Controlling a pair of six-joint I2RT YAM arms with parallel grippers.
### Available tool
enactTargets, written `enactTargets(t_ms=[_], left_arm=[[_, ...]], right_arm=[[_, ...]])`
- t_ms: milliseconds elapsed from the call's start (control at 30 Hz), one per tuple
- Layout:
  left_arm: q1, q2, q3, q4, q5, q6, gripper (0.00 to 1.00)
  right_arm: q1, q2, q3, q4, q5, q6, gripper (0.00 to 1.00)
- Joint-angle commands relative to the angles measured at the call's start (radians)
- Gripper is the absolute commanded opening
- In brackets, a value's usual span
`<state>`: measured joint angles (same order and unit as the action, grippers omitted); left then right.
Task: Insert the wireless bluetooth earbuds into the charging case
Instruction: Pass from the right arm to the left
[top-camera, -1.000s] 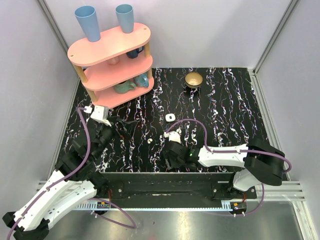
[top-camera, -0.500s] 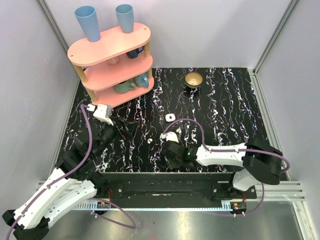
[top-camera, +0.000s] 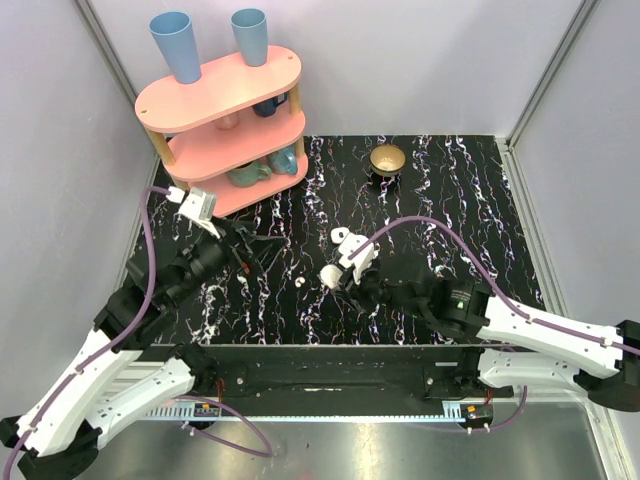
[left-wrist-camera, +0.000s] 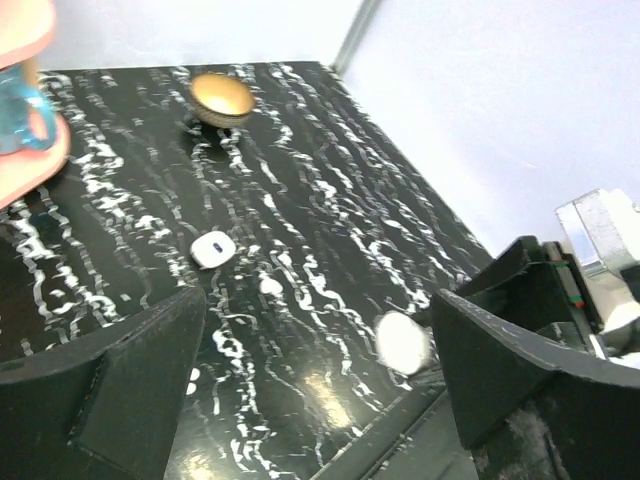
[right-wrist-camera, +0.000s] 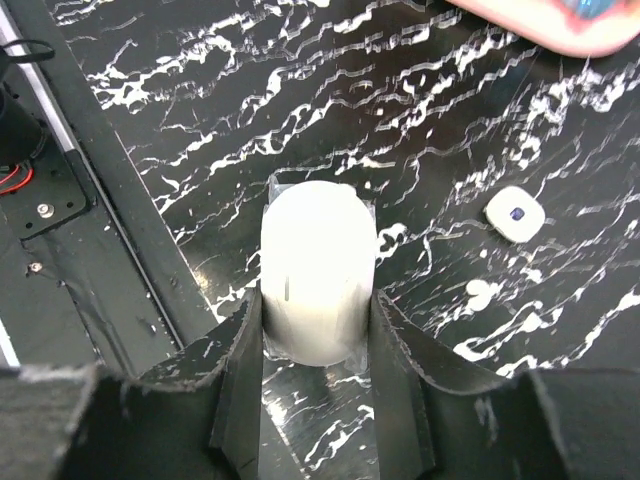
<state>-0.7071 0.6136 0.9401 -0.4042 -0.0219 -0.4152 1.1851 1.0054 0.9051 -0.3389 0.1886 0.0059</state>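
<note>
The charging case (right-wrist-camera: 318, 260), a glossy white oval, sits upright between the fingers of my right gripper (right-wrist-camera: 318, 310), which is shut on it just above the black marbled table. From above, the charging case (top-camera: 330, 277) is near the table's middle front, at the right gripper (top-camera: 337, 275). One tiny white earbud (top-camera: 300, 283) lies just left of it, also seen as the earbud (right-wrist-camera: 480, 292). A small white rounded-square piece with a dark dot (top-camera: 340, 236) lies farther back. My left gripper (top-camera: 262, 243) hangs open and empty, left of these.
A gold bowl (top-camera: 388, 159) stands at the back centre. A pink three-tier shelf (top-camera: 225, 125) with blue cups and mugs fills the back left corner. The black front rail (top-camera: 320, 365) runs along the near edge, close under the case.
The right jaws closed on the case. The right arm rose and stretched out from the right, with its wrist turned. The left arm shifted slightly toward the back.
</note>
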Motion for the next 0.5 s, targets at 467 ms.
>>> enactTargets(t_ms=[467], left_arm=[[0.001,0.288,0.121,0.001,0.442,-0.088,0.99]], right_arm=[[0.027,-0.080,0.071,0.052,-0.034,-0.342,0.10]])
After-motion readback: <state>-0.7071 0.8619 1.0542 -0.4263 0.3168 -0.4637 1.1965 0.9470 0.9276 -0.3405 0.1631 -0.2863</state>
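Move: The white case, held in the right hand, is about 11 cm to the left hand's right, some 1 cm ahead and 11 cm lower. From the right hand, the left gripper is therefore about 11 cm left, 1 cm back and 11 cm above. On the table, roughly 21 cm below the right hand, a small white box lies 20 cm ahead and 1 cm right, and a loose earbud 14 cm ahead and 5 cm right. Pinched between the right fingers, the case stays gripped while that hand rises about 3 cm and turns some 15 degrees. The left hand, wide open and not yet touching the case, swings about 7 cm right towards it, climbing slightly before sinking to just below its starting height, turning clockwise some 20 degrees and tipping down. ##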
